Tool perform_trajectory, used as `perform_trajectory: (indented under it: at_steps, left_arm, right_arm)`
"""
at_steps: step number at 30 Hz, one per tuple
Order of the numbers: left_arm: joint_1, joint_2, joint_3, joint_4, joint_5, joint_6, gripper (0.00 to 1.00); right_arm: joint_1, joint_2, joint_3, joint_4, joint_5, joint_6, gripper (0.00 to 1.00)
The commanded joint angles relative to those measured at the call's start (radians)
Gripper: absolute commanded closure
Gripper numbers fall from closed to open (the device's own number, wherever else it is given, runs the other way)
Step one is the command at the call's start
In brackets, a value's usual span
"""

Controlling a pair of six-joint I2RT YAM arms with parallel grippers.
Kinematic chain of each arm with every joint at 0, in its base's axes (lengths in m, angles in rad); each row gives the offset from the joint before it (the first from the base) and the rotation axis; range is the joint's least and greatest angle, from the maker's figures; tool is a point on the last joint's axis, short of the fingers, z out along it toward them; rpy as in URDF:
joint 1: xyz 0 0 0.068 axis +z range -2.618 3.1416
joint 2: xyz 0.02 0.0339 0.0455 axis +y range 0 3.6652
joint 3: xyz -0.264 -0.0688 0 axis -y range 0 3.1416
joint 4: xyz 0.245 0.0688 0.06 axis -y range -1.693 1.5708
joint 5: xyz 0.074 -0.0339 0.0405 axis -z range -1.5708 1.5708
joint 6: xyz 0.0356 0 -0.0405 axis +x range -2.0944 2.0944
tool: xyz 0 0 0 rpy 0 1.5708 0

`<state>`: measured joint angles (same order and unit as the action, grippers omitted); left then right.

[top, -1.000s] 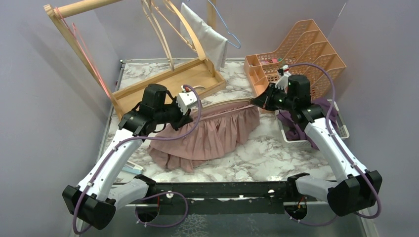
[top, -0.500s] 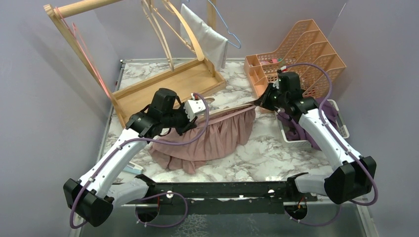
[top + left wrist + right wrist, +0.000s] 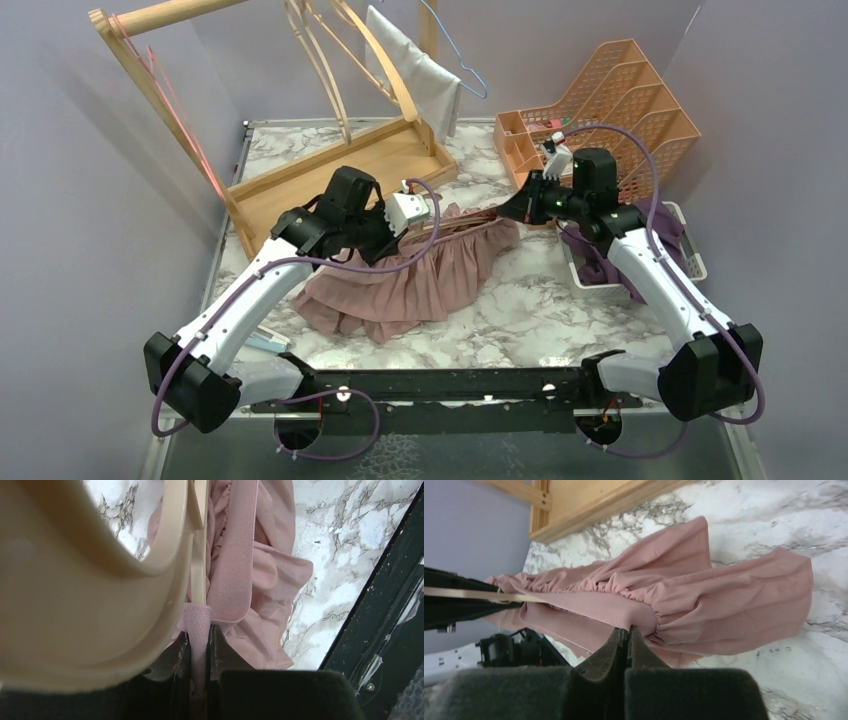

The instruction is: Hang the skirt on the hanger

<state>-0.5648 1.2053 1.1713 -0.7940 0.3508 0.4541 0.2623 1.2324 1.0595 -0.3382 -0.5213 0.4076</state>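
The pink pleated skirt lies bunched on the marble table, its waistband stretched between both grippers. My left gripper is shut on the left end of the waistband; in the left wrist view a pink woven strip sits pinched in the gripper. The pale wooden hanger fills that view, blurred and close, right against the waistband. My right gripper is shut on the right end of the gathered waistband, as the right wrist view of the gripper shows. The hanger's thin bar runs along the skirt.
A wooden clothes rack with more wooden hangers, a white cloth and a blue wire hanger stands at the back. An orange organiser is back right. A white basket holds purple cloth.
My left arm has turned slightly with its end of the waistband. The waistband span is about the same and the skirt still bunched. The right gripper shifted slightly.
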Motion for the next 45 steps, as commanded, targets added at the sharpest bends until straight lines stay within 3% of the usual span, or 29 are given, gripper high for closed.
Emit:
perform_trajectory:
  at_steps: [1,6,13,18,20,24,28,32,41,45]
  left_arm:
    - [0.005,-0.005,0.060,-0.045,0.046,-0.032,1.00]
    - [0.004,0.007,0.089,0.003,0.114,-0.080,1.00]
    - [0.003,0.022,0.066,0.071,0.199,-0.104,1.00]
    - [0.003,-0.015,0.034,0.073,0.183,-0.074,1.00]
    - [0.004,-0.047,0.020,0.073,0.200,-0.057,1.00]
    - [0.003,-0.107,0.000,0.075,0.271,-0.022,1.00]
    - [0.003,-0.130,0.003,0.079,0.287,-0.016,1.00]
    - [0.004,-0.125,0.014,0.082,0.290,-0.012,1.00]
    - [0.003,-0.115,0.051,0.085,0.354,0.028,1.00]
    - [0.003,-0.136,0.043,0.086,0.366,0.037,1.00]
  right_arm:
    - [-0.015,0.013,-0.021,0.033,-0.190,-0.081,0.99]
    - [0.023,0.029,0.019,0.012,-0.289,-0.110,0.99]
    - [0.255,0.114,0.083,0.079,-0.154,-0.052,0.99]
    - [0.267,0.077,0.083,0.093,-0.106,-0.045,0.99]
    - [0.267,0.051,0.103,0.034,-0.070,-0.110,0.92]
    - [0.267,-0.001,0.144,-0.044,-0.115,-0.277,0.62]
    - [0.267,-0.021,0.190,-0.035,-0.224,-0.384,0.49]
    - [0.269,0.024,0.236,-0.007,-0.312,-0.476,0.44]
    - [0.361,0.146,0.323,-0.223,-0.417,-0.918,0.43]
    - [0.375,0.167,0.325,-0.242,-0.390,-0.955,0.46]
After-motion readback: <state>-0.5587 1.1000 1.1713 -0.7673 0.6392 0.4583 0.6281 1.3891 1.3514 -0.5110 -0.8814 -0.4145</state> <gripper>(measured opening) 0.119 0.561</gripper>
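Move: The right hand, already pinching the waistband, has the hanger's middle about 12 cm to its left and 4 cm back, nearly level. The skirt's hanging bulk is some 17 cm left, 13 cm back and 12 cm below; the basket of purple cloth is roughly 20 cm right, 11 cm back and lower. From the left hand, keeping the near end, the hanger's middle is about 8 cm right and 5 cm ahead. Right hand drags the waistband left about 9 cm, releases, rises 10 cm, then descends, fingers open, towards hanger's middle. ##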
